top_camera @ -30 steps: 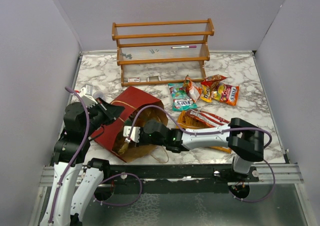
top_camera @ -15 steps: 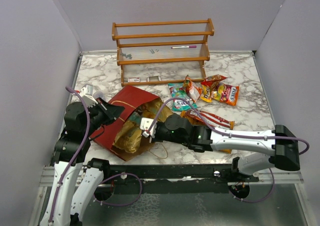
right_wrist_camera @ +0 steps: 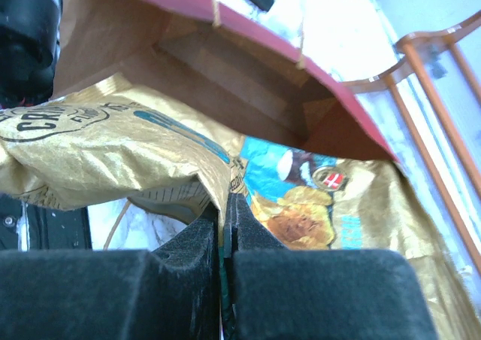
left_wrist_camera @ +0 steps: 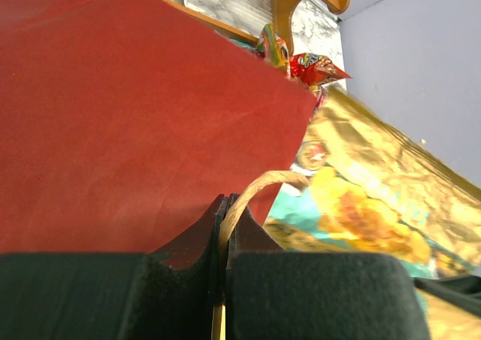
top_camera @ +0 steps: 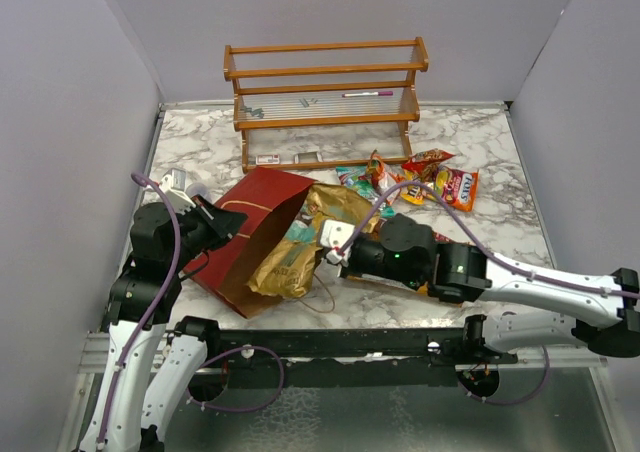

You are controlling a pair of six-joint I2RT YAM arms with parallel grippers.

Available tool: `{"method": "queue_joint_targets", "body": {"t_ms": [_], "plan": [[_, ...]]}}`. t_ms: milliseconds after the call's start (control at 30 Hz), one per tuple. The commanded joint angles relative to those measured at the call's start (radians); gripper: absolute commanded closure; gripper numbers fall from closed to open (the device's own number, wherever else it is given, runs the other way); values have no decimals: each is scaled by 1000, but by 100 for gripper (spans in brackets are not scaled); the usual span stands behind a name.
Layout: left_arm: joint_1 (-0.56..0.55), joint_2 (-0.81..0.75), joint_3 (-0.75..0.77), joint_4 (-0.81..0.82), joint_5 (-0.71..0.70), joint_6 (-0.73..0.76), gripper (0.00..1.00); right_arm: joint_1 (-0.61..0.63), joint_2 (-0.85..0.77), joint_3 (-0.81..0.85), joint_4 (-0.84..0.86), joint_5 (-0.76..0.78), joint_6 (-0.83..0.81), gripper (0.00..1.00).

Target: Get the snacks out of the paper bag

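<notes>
The dark red paper bag (top_camera: pixel 250 217) lies on its side at the left, mouth toward the right. My left gripper (top_camera: pixel 226 222) is shut on its tan twine handle (left_wrist_camera: pixel 259 183); the bag's red outside (left_wrist_camera: pixel 113 114) fills the left wrist view. My right gripper (top_camera: pixel 336 242) is shut on the edge of a large crinkly gold chip bag (top_camera: pixel 300 247) that lies mostly outside the mouth. In the right wrist view the gold bag (right_wrist_camera: pixel 98 148) folds over my right gripper (right_wrist_camera: pixel 225 204) below the bag's brown inside (right_wrist_camera: pixel 225 77). Other snacks, a teal packet (top_camera: pixel 352 179) and orange and red packets (top_camera: pixel 445 184), lie on the table.
A wooden rack (top_camera: pixel 325 97) stands at the back of the marble table (top_camera: pixel 490 142). The bag's second twine handle (top_camera: pixel 322 302) loops onto the table near the front edge. An orange packet lies partly hidden under my right arm. Grey walls close in both sides.
My right arm has drawn back to the right, pulling the gold chip bag out of the paper bag's mouth. The left gripper has kept still on the handle.
</notes>
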Motion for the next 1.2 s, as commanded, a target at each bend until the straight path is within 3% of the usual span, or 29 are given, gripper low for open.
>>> {"method": "queue_joint_targets", "body": {"t_ms": [0,167,233,433,533,600,667,900,1000,1167], "plan": [[2,6,32,-4,-23,11,100,6,-83,132,-185,124,21,98],[3,16,34,-1,-19,13,100,6,-153,176,-238,141,49,98],[1,18,32,0,-16,11,100,7,-171,176,-232,216,56,98],[2,19,25,6,-12,7,100,6,-189,121,-75,829,113,98],[2,18,21,8,-13,6,100,-8,-204,58,109,947,4,98],[3,17,15,11,-8,3,100,-40,-214,7,232,932,-74,98],[2,18,14,13,-2,2,100,-148,-207,-15,244,880,-60,98],[3,9,31,-3,-2,6,100,-585,-145,-135,164,562,154,98],[2,7,41,-9,1,3,100,-655,-124,-241,181,484,217,98],[2,13,50,-10,-1,8,100,-663,-108,-410,226,450,369,98]]}}
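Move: The right gripper already holds the gold packet up at the paper bag's mouth; take it to the multicoloured packet at the pile's right end, about 28 cm ahead, 35 cm right and 26 cm below. The teal packet lies roughly 27 cm ahead and 10 cm right, the flat orange packet 7 cm ahead and 20 cm right, the paper bag some 17 cm left and 4 cm ahead. From the left hand, the multicoloured packet is about 21 cm ahead and 55 cm right. Swing the right gripper away from the paper bag with the gold packet still pinched: first right and up about 8 cm, then on right and forward over the flat orange packet to the snack pile, some 25 cm right and 18 cm forward in all. Meanwhile turn the wrist about 70 degrees clockwise so the fingers face forward, then lower quickly at the end. Keep the left gripper still, shut on the bag's handle. ##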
